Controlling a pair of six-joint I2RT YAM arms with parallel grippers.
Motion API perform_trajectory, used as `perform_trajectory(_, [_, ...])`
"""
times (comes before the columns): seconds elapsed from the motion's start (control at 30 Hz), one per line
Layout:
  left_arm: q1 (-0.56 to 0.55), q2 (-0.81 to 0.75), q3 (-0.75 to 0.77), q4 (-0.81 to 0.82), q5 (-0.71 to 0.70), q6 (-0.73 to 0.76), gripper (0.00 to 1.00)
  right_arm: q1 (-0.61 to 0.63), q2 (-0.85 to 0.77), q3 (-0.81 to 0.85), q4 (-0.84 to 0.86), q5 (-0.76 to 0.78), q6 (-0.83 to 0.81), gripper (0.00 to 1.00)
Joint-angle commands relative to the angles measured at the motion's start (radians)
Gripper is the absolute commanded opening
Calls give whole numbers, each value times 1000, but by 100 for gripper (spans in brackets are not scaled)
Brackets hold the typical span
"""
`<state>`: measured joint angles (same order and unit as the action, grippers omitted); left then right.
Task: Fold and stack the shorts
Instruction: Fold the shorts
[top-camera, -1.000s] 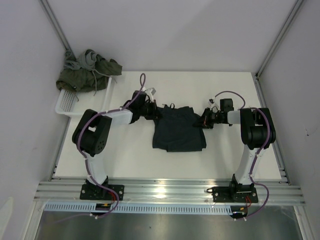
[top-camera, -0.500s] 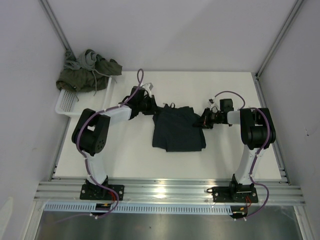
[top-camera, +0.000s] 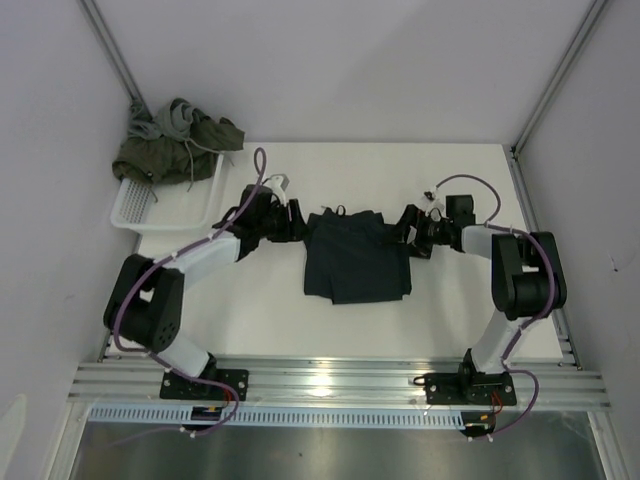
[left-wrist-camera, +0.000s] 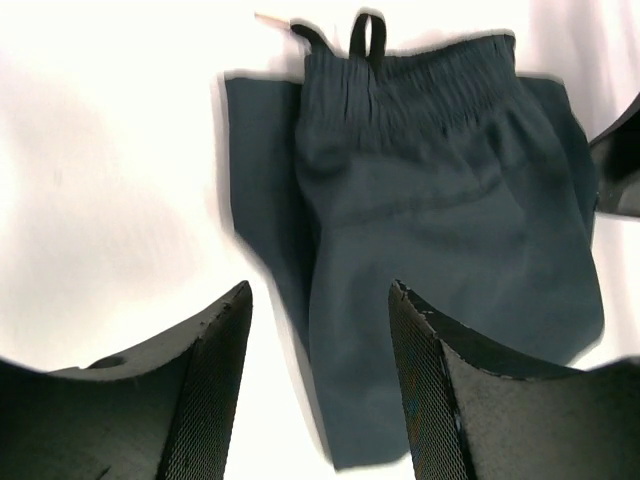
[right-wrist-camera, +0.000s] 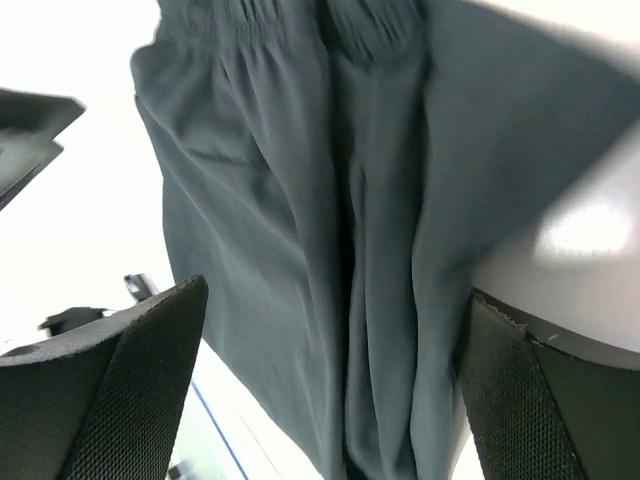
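The dark navy shorts (top-camera: 355, 262) lie folded flat mid-table, waistband toward the back. My left gripper (top-camera: 293, 222) sits open just off their left back corner, holding nothing. In the left wrist view its fingers (left-wrist-camera: 215, 380) frame the navy shorts (left-wrist-camera: 440, 200) and bare table. My right gripper (top-camera: 405, 228) is open wide at the shorts' right back corner. The right wrist view shows the cloth (right-wrist-camera: 300, 150) lying loose beyond the gripper (right-wrist-camera: 335, 290). Olive green shorts (top-camera: 190, 150) and light grey shorts (top-camera: 170, 118) are heaped on the basket.
The white mesh basket (top-camera: 135, 205) stands at the table's back left corner against the wall. White walls and metal frame posts close in the table on three sides. The arm bases sit on the rail along the near edge.
Both grippers were shut on the navy shorts' back corners and have opened, letting the cloth go. The left arm's elbow has swung out to the left and its gripper drew back a little.
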<state>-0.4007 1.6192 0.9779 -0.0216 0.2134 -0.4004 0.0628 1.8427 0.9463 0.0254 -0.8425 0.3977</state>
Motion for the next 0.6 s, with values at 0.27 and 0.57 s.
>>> perform_trajectory(0.27, [-107,-369,-482,195,-40,-139,62,6,-526,-306,-183,395,-30,99])
perform_trajectory(0.57, [-168,-407,-634,365,-48,-189,62,103,-668,-394,-234,398,-25,67])
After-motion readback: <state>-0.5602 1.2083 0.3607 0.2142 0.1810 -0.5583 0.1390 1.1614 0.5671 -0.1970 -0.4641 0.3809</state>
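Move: The shorts' near left corner lies about 13 cm back and 3 cm to the right of the left hand, some 9 cm below it. Their near right corner is roughly 14 cm straight back from the right hand and 4 cm down. The waistband with its loops is about 6 cm ahead and 14 cm to the left of the right hand; the middle of the shorts is about 4 cm back and 11 cm to its left, both some 4 cm down. Back towards the base go both hands, down the two sides of the shorts towards their near corners. The left travels some 14 cm and sinks about 5, fingers staying a bit over half open; the right draws clear of the right edge, going back about 10 cm, a little right and up, twisting clockwise with its left side dipping, and its wide-open fingers narrow partway near the end. ##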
